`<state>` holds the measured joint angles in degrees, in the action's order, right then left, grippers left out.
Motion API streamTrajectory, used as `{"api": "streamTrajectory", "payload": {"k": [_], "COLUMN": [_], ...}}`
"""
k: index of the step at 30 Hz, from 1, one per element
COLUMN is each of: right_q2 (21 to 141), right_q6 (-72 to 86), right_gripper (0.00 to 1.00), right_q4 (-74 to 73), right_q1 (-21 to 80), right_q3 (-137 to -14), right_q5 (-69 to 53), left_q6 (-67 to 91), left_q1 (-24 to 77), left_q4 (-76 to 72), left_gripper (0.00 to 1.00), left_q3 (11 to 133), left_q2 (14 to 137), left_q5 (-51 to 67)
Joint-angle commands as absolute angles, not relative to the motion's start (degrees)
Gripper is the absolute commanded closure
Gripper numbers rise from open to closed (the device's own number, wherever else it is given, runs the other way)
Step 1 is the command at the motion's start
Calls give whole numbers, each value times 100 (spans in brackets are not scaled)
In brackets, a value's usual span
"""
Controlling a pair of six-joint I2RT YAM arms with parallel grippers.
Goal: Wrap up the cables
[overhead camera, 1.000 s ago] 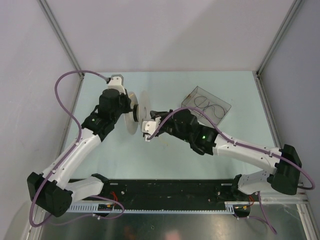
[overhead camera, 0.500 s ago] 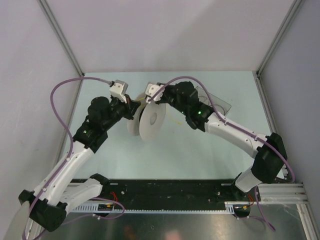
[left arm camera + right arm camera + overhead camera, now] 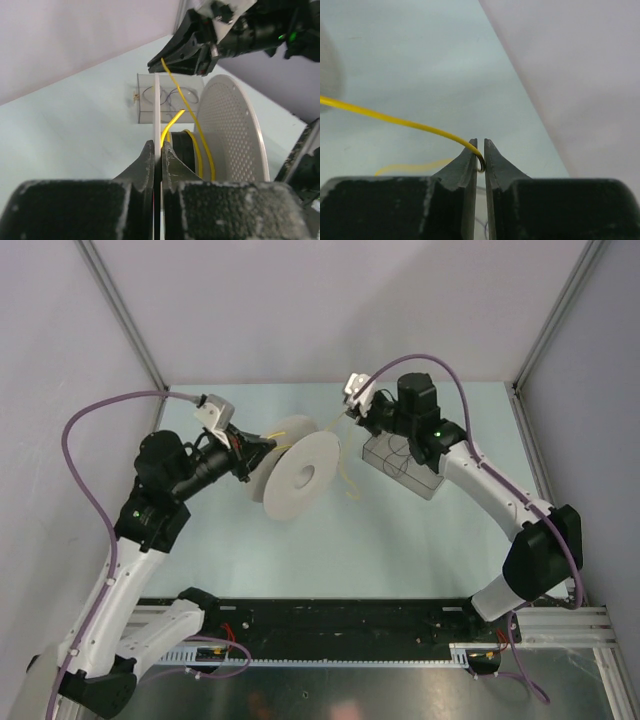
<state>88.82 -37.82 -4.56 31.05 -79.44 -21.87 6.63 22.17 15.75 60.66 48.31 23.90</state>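
Observation:
A white spool (image 3: 300, 478) hangs above the table, one flange thin and solid, the other perforated (image 3: 230, 130). My left gripper (image 3: 254, 447) is shut on the thin flange (image 3: 157, 110), its fingertips (image 3: 148, 150) pinching the edge. A yellow cable (image 3: 196, 137) runs in a few turns round the dark hub and rises to my right gripper (image 3: 349, 412), behind and right of the spool. In the right wrist view the cable (image 3: 395, 119) ends hooked in the narrow gap of that gripper (image 3: 480, 142). The jaws stand slightly apart, wider than the wire. A loose strand (image 3: 349, 478) hangs beside the spool.
A clear plastic box (image 3: 405, 468) holding thin dark wire loops sits on the table at the back right, under the right arm. The enclosure's back wall is behind the right gripper, and a corner post (image 3: 545, 335) is well off to its right. Purple hoses (image 3: 85, 480) loop off both arms.
The right gripper has swung from in front of the spool up to the back right, drawing the cable, and its jaws have parted a little. The left arm has lifted and turned the spool.

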Motion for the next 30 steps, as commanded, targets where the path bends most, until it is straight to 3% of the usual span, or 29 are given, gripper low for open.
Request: {"api": "streamTrajectory", "payload": {"k": [1, 8, 30], "right_q2": [8646, 8513, 7534], "right_q6": [-3114, -2395, -1493], "right_gripper": [82, 49, 12], "right_q4": [-1039, -1665, -848], "right_q1": [2735, 2799, 2874], "right_q3": [-8167, -7859, -6169], "right_q5": [-3081, -3945, -3989], "left_q6": [1229, 1682, 3093], "left_q1": [2104, 2054, 1804], "left_q4": [1510, 1467, 987], "left_gripper": [100, 100, 100], "left_q3": [6954, 7722, 8202], "left_q2": [4892, 5293, 5612], "left_q5": [3055, 2841, 1745]}}
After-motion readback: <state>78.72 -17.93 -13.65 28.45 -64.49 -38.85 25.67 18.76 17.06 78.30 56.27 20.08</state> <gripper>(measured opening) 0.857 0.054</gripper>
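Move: The left hand still grips the rim of the spool's near flange; the spool's middle lies about 5 cm to that hand's right, 2 cm ahead and 5 cm below. From the right hand, whose tips still have the yellow cable, its loose tail hangs with its middle roughly 12 cm below and 5 cm back. The spool is 13 cm to the right hand's left and 12 cm back, while the wire box sits some 15 cm right, 8 cm ahead and far below, about 28 cm. Opening wide, the right hand lets the cable go and draws back about 10 cm and down about 7 cm, away from the spool's far side, tipping its fingers some 30 degrees down. Meanwhile the left hand keeps its pinch on the flange and lifts the spool nearly 10 cm, ending slightly forward and rolling it so its right side comes up by roughly 15 degrees. ##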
